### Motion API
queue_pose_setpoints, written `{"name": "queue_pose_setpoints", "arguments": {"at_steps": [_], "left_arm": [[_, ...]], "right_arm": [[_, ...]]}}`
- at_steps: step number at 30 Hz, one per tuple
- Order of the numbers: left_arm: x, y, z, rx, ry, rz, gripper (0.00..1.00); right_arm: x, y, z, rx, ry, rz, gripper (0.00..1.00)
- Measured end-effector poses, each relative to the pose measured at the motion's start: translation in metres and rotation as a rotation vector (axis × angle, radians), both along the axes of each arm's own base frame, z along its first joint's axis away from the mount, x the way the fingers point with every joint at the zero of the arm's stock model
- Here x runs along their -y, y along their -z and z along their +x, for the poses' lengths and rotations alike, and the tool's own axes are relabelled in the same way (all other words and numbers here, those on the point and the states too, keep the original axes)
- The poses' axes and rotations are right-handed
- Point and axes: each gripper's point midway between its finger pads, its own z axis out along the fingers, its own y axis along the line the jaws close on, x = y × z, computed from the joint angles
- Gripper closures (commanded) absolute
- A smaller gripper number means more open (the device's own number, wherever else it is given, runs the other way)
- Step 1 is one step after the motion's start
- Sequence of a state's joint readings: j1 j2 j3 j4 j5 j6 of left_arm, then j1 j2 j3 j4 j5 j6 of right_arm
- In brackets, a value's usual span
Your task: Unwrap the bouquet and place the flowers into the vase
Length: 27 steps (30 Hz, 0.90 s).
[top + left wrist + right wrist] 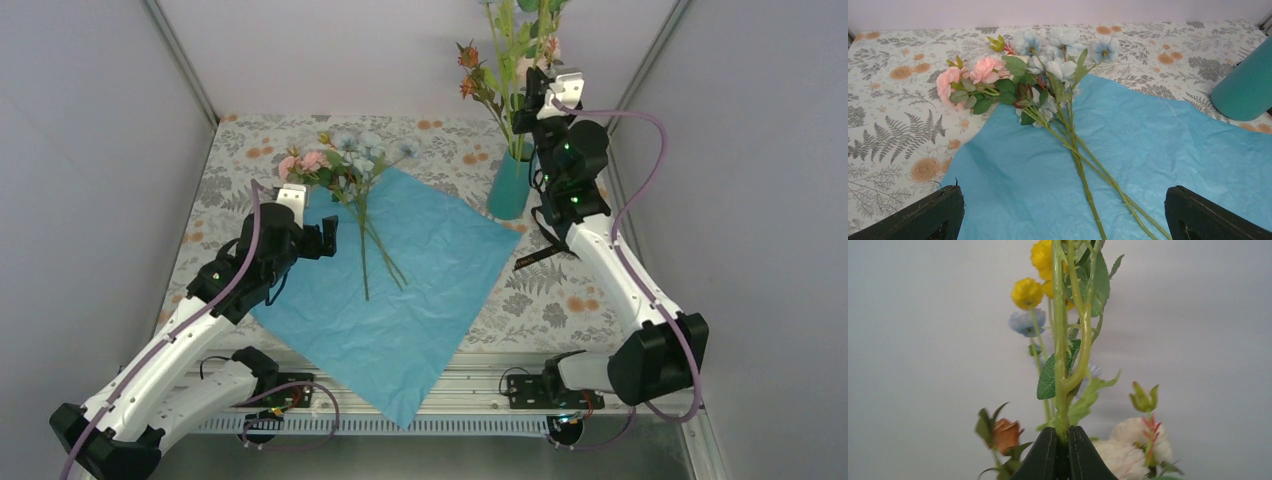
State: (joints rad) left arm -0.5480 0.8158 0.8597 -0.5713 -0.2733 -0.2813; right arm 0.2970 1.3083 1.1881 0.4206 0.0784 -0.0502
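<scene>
The blue paper sheet (400, 290) lies flat and unwrapped on the tablecloth. Three flowers (345, 165) lie on it, pink and pale-blue blooms toward the back, green stems (1083, 170) pointing toward me. My left gripper (318, 238) hovers open just left of the stems, its fingers (928, 215) wide apart over the paper. The teal vase (509, 186) stands at the back right with flowers in it. My right gripper (533, 88) is above the vase, shut on an upright green flower stem (1060, 385).
Grey walls enclose the table on three sides, with the vase close to the right wall. A black strap (538, 255) lies on the cloth beside the right arm. The vase edge (1245, 87) shows at the right of the left wrist view.
</scene>
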Motion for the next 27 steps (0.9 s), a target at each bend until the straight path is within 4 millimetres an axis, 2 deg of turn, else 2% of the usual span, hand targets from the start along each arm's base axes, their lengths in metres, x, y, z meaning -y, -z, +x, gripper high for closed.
{"name": "queue_pose_setpoints", "arguments": {"at_steps": [9, 16, 22, 27], "left_arm": [[-0.001, 0.006, 0.002, -0.019, -0.009, 0.018, 0.0], [0.0, 0.012, 0.005, -0.036, -0.012, 0.031, 0.0], [0.001, 0.014, 0.005, -0.041, -0.012, 0.034, 0.0], [0.001, 0.014, 0.006, -0.043, -0.012, 0.035, 0.0]], "right_arm": [[0.033, -0.005, 0.046, 0.055, 0.084, -0.037, 0.96], [0.04, -0.001, 0.072, 0.069, 0.077, -0.04, 0.96], [0.034, 0.017, 0.083, 0.045, 0.049, -0.047, 0.96], [0.034, 0.043, 0.087, -0.006, 0.049, -0.056, 0.96]]}}
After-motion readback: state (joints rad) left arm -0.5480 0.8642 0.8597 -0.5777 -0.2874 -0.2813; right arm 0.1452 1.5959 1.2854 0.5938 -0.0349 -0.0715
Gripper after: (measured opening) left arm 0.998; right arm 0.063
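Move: The vase mouth that the right hand is taking its held flower to lies about 8 cm ahead, 3 cm to its right and some 22 cm below. Of the flowers already standing there, the orange ones are about 13 cm ahead and 7 cm left, 5 cm lower. The black strap lies on the table about 3 cm back, 11 cm right and 46 cm down. From the left hand, the mouth is roughly 21 cm ahead and 34 cm right, about level. Still pinching the upright flower by its stem, the right hand carries it forward about 9 cm and some 3 cm to the right, over the vase. It runs nearly level at first, then slows and turns downward, sinking about 4 cm to lower the stem's end into the mouth. The fingers stay shut and the wrist barely turns. ##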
